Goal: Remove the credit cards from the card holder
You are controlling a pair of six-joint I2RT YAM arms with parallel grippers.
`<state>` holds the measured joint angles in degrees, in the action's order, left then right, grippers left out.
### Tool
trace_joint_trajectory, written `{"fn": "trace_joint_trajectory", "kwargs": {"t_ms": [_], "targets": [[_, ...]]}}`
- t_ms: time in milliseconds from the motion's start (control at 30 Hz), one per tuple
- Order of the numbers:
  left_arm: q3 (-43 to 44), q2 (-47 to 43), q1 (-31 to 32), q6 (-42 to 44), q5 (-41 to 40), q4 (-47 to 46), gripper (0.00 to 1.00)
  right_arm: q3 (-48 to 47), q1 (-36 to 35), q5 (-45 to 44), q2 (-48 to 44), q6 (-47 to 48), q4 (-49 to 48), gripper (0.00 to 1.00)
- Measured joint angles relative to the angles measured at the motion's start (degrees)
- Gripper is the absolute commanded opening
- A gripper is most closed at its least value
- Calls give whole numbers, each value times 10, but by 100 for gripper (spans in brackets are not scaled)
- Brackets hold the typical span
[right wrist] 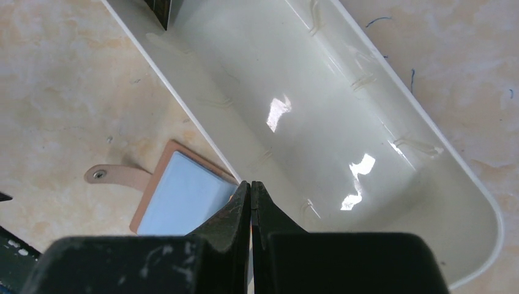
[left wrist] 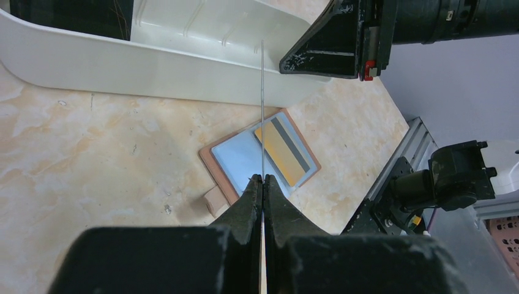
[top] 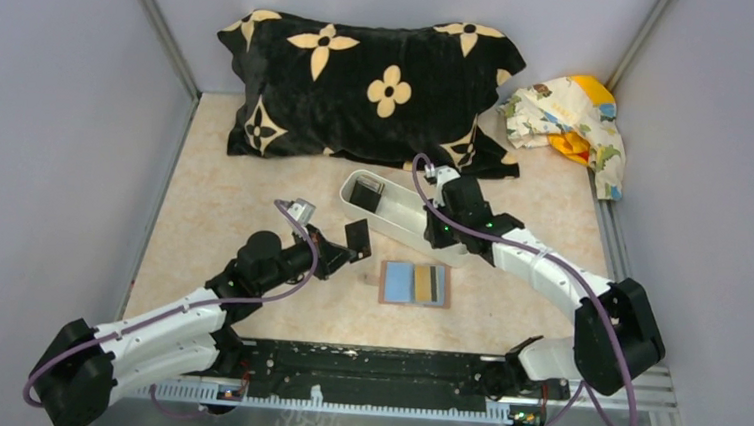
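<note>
The card holder [top: 415, 283] lies open on the table, brown-rimmed and light blue inside, with a dark-striped tan-yellow credit card [top: 422, 283] in its right side. My left gripper [top: 348, 251] hangs left of it, shut on a dark credit card [top: 358, 235]. In the left wrist view that card [left wrist: 262, 104] shows edge-on, rising from the left gripper [left wrist: 263, 178] above the card holder [left wrist: 242, 160]. My right gripper [right wrist: 251, 184] is shut on nothing, over the near wall of the white tray [right wrist: 343, 122] beside the card holder [right wrist: 183, 196].
The long white tray [top: 403, 218] sits behind the card holder with a dark card [top: 366, 194] at its left end. A black flowered pillow [top: 372, 87] and a crumpled cloth [top: 570, 116] lie at the back. Grey walls close both sides.
</note>
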<state>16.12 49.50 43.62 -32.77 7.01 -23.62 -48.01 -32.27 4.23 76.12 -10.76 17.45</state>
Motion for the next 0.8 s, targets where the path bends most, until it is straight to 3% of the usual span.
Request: {"fn": "trace_joint_trajectory", "kwargs": {"t_ms": [267,567,800], "targets": [[8,-14,-22,7,-2,22,0,-26,-13,-7,18,-5,9,0],[169,-48,-42,32,-110,190,0,-186,-14,-40,216,23,-31,0],[196,-80,-55,21,-211,264,0,-271,-30,-66,331,45,-23,0]]}}
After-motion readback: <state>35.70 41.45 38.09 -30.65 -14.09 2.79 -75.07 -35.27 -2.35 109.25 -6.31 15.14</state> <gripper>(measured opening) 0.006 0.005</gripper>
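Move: The right hand's shut fingertips dip into the white bin at its near wall; the bin's middle is about 5 cm ahead, 3 cm left and 5 cm lower, the cards in its left end some 10 cm ahead and 13 cm left, the card holder about 9 cm back, 1 cm left and 8 cm lower. For the left hand, pinching a dark card, the bin's middle lies about 13 cm ahead, 11 cm right and 10 cm down, the card holder level with it and 13 cm right, 13 cm down. The right hand, fingers still shut, comes free of the bin's near wall and sweeps about 11 cm forward and 7 cm left across the inside towards the cards and the far wall, lifting a touch first, then sinking some 5 cm deeper into the bin. Meanwhile the left hand keeps its pinch on the dark card and carries it up about 10 cm, left and somewhat forward, away from the bin, swinging some 25 degrees counter-clockwise. ##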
